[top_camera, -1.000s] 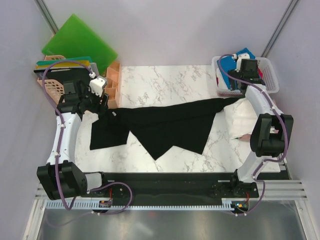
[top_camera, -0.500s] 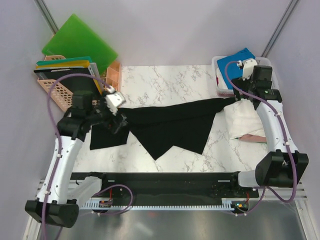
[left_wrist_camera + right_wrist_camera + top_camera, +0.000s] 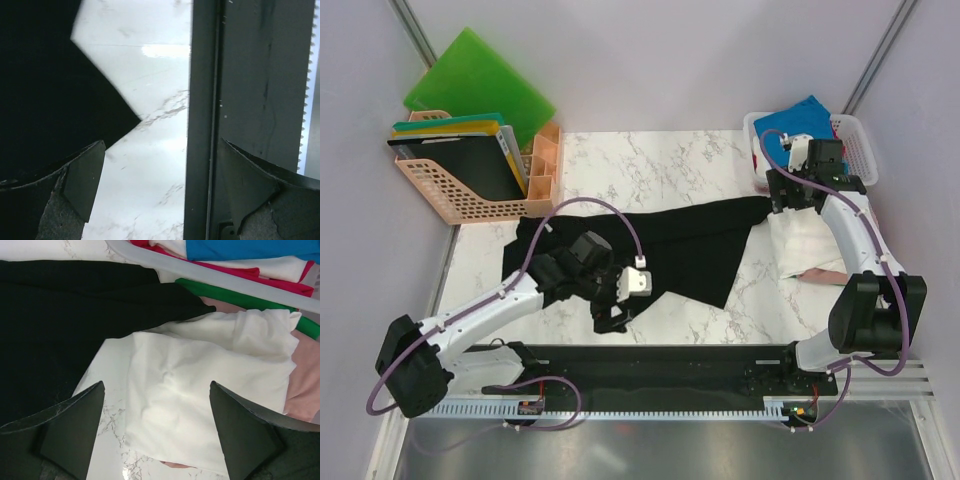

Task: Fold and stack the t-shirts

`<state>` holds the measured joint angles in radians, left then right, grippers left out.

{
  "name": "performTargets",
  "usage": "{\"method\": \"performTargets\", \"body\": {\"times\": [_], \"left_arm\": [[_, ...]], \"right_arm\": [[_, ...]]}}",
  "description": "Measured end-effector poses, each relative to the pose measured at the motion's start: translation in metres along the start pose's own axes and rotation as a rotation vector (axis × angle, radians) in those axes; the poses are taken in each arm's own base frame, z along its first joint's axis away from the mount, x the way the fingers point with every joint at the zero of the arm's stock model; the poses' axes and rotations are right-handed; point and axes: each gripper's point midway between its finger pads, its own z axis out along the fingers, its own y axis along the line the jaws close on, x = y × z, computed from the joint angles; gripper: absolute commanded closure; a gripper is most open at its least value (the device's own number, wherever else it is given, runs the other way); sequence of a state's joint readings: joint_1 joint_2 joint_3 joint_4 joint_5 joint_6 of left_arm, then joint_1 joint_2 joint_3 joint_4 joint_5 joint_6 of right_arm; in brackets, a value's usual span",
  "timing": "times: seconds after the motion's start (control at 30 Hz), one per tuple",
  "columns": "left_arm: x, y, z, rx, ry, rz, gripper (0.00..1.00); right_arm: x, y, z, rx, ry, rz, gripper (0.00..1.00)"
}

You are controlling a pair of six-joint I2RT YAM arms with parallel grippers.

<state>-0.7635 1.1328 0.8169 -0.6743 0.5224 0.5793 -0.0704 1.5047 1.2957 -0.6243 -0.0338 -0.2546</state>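
Note:
A large black t-shirt (image 3: 690, 240) lies spread across the marble table (image 3: 630, 160). My left gripper (image 3: 608, 320) hovers open over the near table edge, just left of the black t-shirt's (image 3: 50, 90) pointed corner. Nothing sits between its fingers (image 3: 82, 185). My right gripper (image 3: 780, 196) is open above a crumpled white t-shirt (image 3: 210, 375) beside the black t-shirt's (image 3: 60, 315) right end. Pink cloth (image 3: 305, 385) lies under the white t-shirt, with a strip of green cloth (image 3: 240, 300) behind it. Blue (image 3: 250, 247) and red (image 3: 225, 270) cloth fill the basket.
A white basket (image 3: 860, 150) stands at the back right. A peach file rack (image 3: 450, 190) with folders, a small peach tray (image 3: 545, 160) and green boards (image 3: 480, 85) stand at the back left. A black rail (image 3: 235, 100) runs along the near edge.
My left gripper opened wider and swung from the far left to the near edge. The right gripper shifted slightly over the white t-shirt.

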Motion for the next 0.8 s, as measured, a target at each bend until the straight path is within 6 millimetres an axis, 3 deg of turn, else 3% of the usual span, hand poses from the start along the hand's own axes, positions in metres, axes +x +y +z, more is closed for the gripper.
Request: {"method": "performTargets", "body": {"times": [0.17, 0.27, 0.47, 0.67, 0.8], "left_arm": [[0.019, -0.033, 0.034, 0.099, 0.050, 0.056, 0.00], [0.028, -0.034, 0.046, 0.103, 0.082, 0.068, 0.00], [0.032, -0.004, 0.062, -0.029, 0.104, 0.124, 0.00], [0.033, 0.030, 0.072, -0.189, 0.095, 0.189, 0.00], [0.042, 0.041, 0.078, -0.238, 0.121, 0.219, 0.03]], "right_arm": [[0.008, 0.006, 0.003, -0.015, 0.019, 0.008, 0.08], [0.009, 0.007, 0.004, -0.016, 0.022, 0.013, 0.08], [0.013, 0.011, 0.005, -0.032, 0.027, 0.021, 0.09], [0.029, 0.017, 0.009, -0.051, 0.062, 0.022, 0.09], [0.032, 0.019, 0.010, -0.062, 0.069, 0.022, 0.09]]}}
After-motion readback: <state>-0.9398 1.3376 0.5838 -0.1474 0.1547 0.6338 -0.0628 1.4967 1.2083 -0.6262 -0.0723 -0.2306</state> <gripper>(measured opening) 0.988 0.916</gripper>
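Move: The left hand, open and pointing down to its right, goes for the black t-shirt's middle near corner: about 2 cm ahead of it, 4 cm to its right and 12 cm below. The shirt's right near corner lies some 22 cm to the right of that corner and 3 cm farther out; the table's near edge runs about 6 cm nearer the base than that corner. From the right hand, the middle near corner is roughly 23 cm back, 35 cm to the left and 17 cm lower. The left hand sinks about 9 cm towards the black t-shirt's middle near corner, first easing back towards the table's near edge by some 3.5 cm, then reaching forward about 7 cm while still sinking and drifting slightly right, its fingers wide open and their tips swinging forward by nearly 20 degrees until the corner shows between them, nearer the rear finger. Meanwhile the right hand, also open and empty over the white cloth, eases down about 3 cm and back some 2 cm, with a little drift left. ##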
